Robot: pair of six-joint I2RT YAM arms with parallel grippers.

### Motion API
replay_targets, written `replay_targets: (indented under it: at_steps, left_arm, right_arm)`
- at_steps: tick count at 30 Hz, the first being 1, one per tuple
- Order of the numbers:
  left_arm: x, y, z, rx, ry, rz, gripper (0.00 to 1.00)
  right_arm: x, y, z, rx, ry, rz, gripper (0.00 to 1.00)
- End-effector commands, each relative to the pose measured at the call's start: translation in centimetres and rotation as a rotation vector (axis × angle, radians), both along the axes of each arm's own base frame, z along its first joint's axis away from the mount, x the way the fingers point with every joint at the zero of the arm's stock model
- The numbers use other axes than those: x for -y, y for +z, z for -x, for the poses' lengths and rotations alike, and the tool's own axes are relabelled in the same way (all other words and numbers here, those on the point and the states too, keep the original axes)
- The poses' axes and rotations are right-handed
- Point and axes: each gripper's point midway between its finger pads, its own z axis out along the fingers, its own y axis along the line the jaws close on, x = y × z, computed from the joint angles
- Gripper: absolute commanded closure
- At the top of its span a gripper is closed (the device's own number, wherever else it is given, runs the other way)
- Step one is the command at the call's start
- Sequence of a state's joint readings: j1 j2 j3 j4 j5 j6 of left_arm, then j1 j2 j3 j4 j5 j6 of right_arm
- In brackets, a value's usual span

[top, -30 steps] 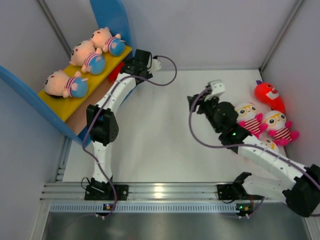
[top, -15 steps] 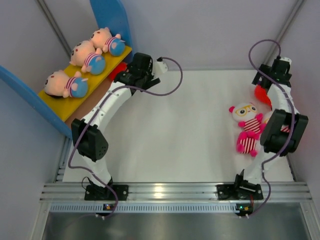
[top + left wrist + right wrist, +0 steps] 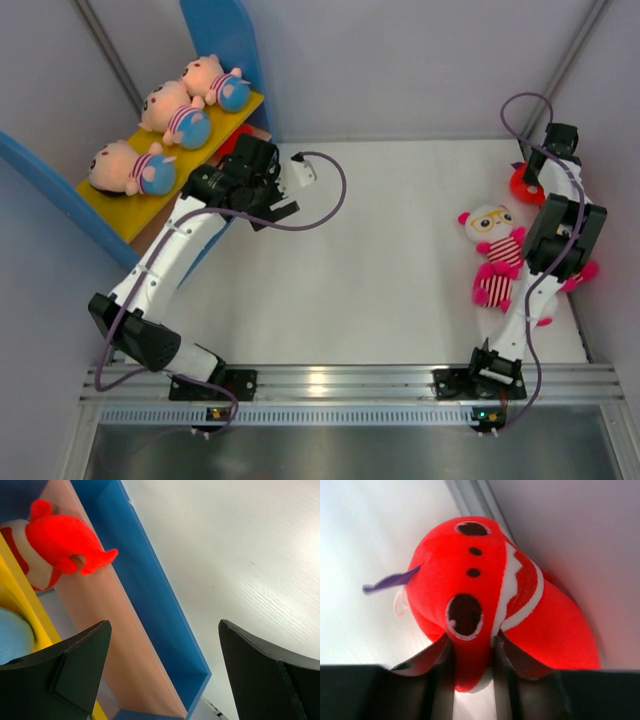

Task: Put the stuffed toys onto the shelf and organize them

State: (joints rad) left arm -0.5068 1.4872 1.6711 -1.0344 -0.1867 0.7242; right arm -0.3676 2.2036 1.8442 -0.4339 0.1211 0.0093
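Note:
The shelf (image 3: 108,203) stands at the back left. Three peach dolls (image 3: 175,112) lie on its yellow upper board. One red creature (image 3: 55,545) lies on the tan lower board (image 3: 100,630). My left gripper (image 3: 262,182) hovers just off the shelf's open end, jaws wide open and empty (image 3: 165,670). In the far right corner my right gripper (image 3: 472,665) is shut on the lower edge of a second red creature (image 3: 485,595), which rests against the wall (image 3: 524,186). A white owl (image 3: 495,255) lies on the table beside the right arm.
A second owl (image 3: 580,272) is mostly hidden behind the right forearm. The shelf's blue side panel (image 3: 150,605) runs right under my left fingers. Grey enclosure walls close in the table; the right wall (image 3: 580,540) is right behind the red creature.
The left gripper drew back and up from the shelf and opened wider. The right arm swung from over the middle of the table to the far right corner and closed on the red creature.

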Motion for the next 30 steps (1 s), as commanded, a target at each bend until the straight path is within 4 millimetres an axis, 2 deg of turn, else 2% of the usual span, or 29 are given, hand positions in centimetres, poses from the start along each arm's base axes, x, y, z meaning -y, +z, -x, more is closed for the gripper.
replay_targets:
  at_steps: [1, 2, 3, 4, 5, 7, 8, 9, 10, 11, 12, 13, 15, 16, 17, 19, 20, 22, 23, 24, 25, 26, 27, 28, 29, 30]
  left_arm:
    - [-0.7, -0.4, 2.3, -0.064, 0.006, 0.007, 0.05]
    - [-0.8, -0.4, 2.4, -0.064, 0.010, 0.006, 0.05]
    - [-0.9, 0.0, 2.6, -0.053, 0.021, 0.014, 0.05]
    - [-1.1, -0.1, 2.8, -0.057, 0.023, 0.013, 0.05]
    - [-1.2, -0.2, 3.0, -0.059, 0.026, 0.015, 0.05]
    - [-1.8, 0.2, 3.9, -0.047, 0.028, 0.015, 0.05]
    - [-2.1, -0.2, 4.4, -0.057, 0.027, 0.008, 0.05]
    - [-2.6, 0.2, 5.1, -0.045, 0.027, 0.012, 0.05]
    - [-3.0, -0.5, 5.9, -0.069, 0.024, -0.002, 0.06]
    - [-3.3, -0.5, 6.6, -0.072, 0.022, -0.003, 0.06]
    - [-3.7, 0.0, 7.4, -0.057, 0.014, 0.005, 0.06]
    - [-4.0, -0.6, 8.4, -0.082, 0.007, 0.003, 0.05]
    - [-4.5, 0.1, 9.7, -0.056, 0.001, 0.028, 0.04]
    - [-4.7, 0.3, 10.2, -0.044, 0.001, 0.039, 0.02]
    - [-5.0, 0.2, 10.6, -0.038, 0.008, 0.044, 0.02]
    - [-5.5, 1.0, 11.7, 0.003, 0.020, 0.081, 0.02]
    - [-5.8, 1.3, 12.2, 0.019, 0.019, 0.089, 0.02]
    - [-6.6, 2.3, 13.3, 0.075, 0.006, 0.101, 0.02]
    - [-6.9, 1.7, 13.8, 0.074, 0.000, 0.091, 0.02]
    - [-7.3, 2.1, 14.7, 0.102, -0.009, 0.110, 0.02]
    - [-7.5, 1.2, 15.3, 0.090, -0.010, 0.109, 0.02]
    - [-7.6, 1.0, 15.7, 0.093, -0.013, 0.119, 0.02]
    - [-7.9, 1.0, 16.6, 0.115, -0.022, 0.142, 0.02]
    - [-8.0, 0.1, 17.0, 0.103, -0.019, 0.142, 0.02]
    - [-8.1, -0.1, 17.3, 0.105, -0.022, 0.147, 0.02]
    - [-8.3, 0.1, 17.8, 0.126, -0.017, 0.165, 0.02]
  right_arm:
    - [-0.9, 4.6, -0.9, 0.115, 0.102, 0.026, 0.90]
    - [-1.2, 4.9, -0.8, 0.122, 0.103, 0.030, 1.00]
    - [-1.4, 5.6, -0.9, 0.140, 0.106, 0.037, 1.00]
    - [-1.7, 8.1, -0.7, 0.184, 0.105, 0.059, 1.00]
    - [-2.8, 8.1, -0.3, 0.184, 0.109, 0.065, 1.00]
    - [-4.4, 10.9, -0.2, 0.244, 0.127, 0.101, 1.00]
    - [-6.7, 13.7, 0.5, 0.287, 0.148, 0.133, 1.00]
    - [-8.2, 15.3, 0.7, 0.314, 0.166, 0.151, 1.00]
    - [-9.8, 18.8, 1.6, 0.376, 0.185, 0.178, 1.00]
    - [-13.5, 19.8, 1.8, 0.398, 0.243, 0.178, 1.00]
    - [-15.8, 21.2, 2.2, 0.431, 0.280, 0.171, 1.00]
    - [-20.6, 23.8, 3.4, 0.497, 0.361, 0.149, 1.00]
    - [-25.7, 26.0, 5.0, 0.561, 0.449, 0.134, 1.00]
    - [-28.0, 28.0, 6.5, 0.616, 0.485, 0.117, 1.00]
    - [-33.2, 28.2, 7.9, 0.643, 0.590, 0.075, 1.00]
    - [-37.8, 29.2, 10.3, 0.691, 0.662, -0.004, 1.00]
    - [-42.3, 29.1, 12.4, 0.701, 0.745, -0.052, 1.00]
    - [-46.5, 29.1, 14.6, 0.713, 0.806, -0.135, 1.00]
    - [-50.2, 28.8, 17.0, 0.711, 0.881, -0.179, 1.00]
    - [-52.2, 29.1, 18.2, 0.729, 0.913, -0.211, 1.00]
    - [-54.4, 28.4, 19.3, 0.719, 0.948, -0.247, 1.00]
    - [-57.9, 28.0, 22.2, 0.712, 1.041, -0.293, 1.00]
    - [-59.9, 28.2, 23.6, 0.727, 1.077, -0.327, 1.00]
    - [-61.4, 27.9, 24.9, 0.716, 1.101, -0.367, 1.00]
    - [-64.0, 27.1, 26.9, 0.692, 1.150, -0.391, 1.00]
    - [-65.0, 26.9, 27.9, 0.682, 1.167, -0.409, 1.00]
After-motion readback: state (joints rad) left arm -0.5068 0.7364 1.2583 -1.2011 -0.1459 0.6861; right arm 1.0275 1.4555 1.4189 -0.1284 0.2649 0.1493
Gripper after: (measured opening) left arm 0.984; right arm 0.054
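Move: Between the right fingers, closing on it, is the red toy; the lower shelf board's free stretch lies about 82 cm to that hand's left, 15 cm back and 7 cm higher, with the shelved red toy some 73 cm left, level ahead and 9 cm up. The left doll stands 11 cm left and 14 cm back, the right doll 6 cm right and 19 cm back, both 3 cm lower. From the left hand, the red toy is 65 cm right, 18 cm ahead, 22 cm down. Finishing its pinch on the red toy, the right hand lifts it and sweeps it about 60 cm left towards the shelf, drawing back some 25 cm; it climbs to 30 cm, then sinks a little, turning counter-clockwise and keeping its grip. The left hand, empty and open, backs off about 17 cm towards its base, drifting left. ##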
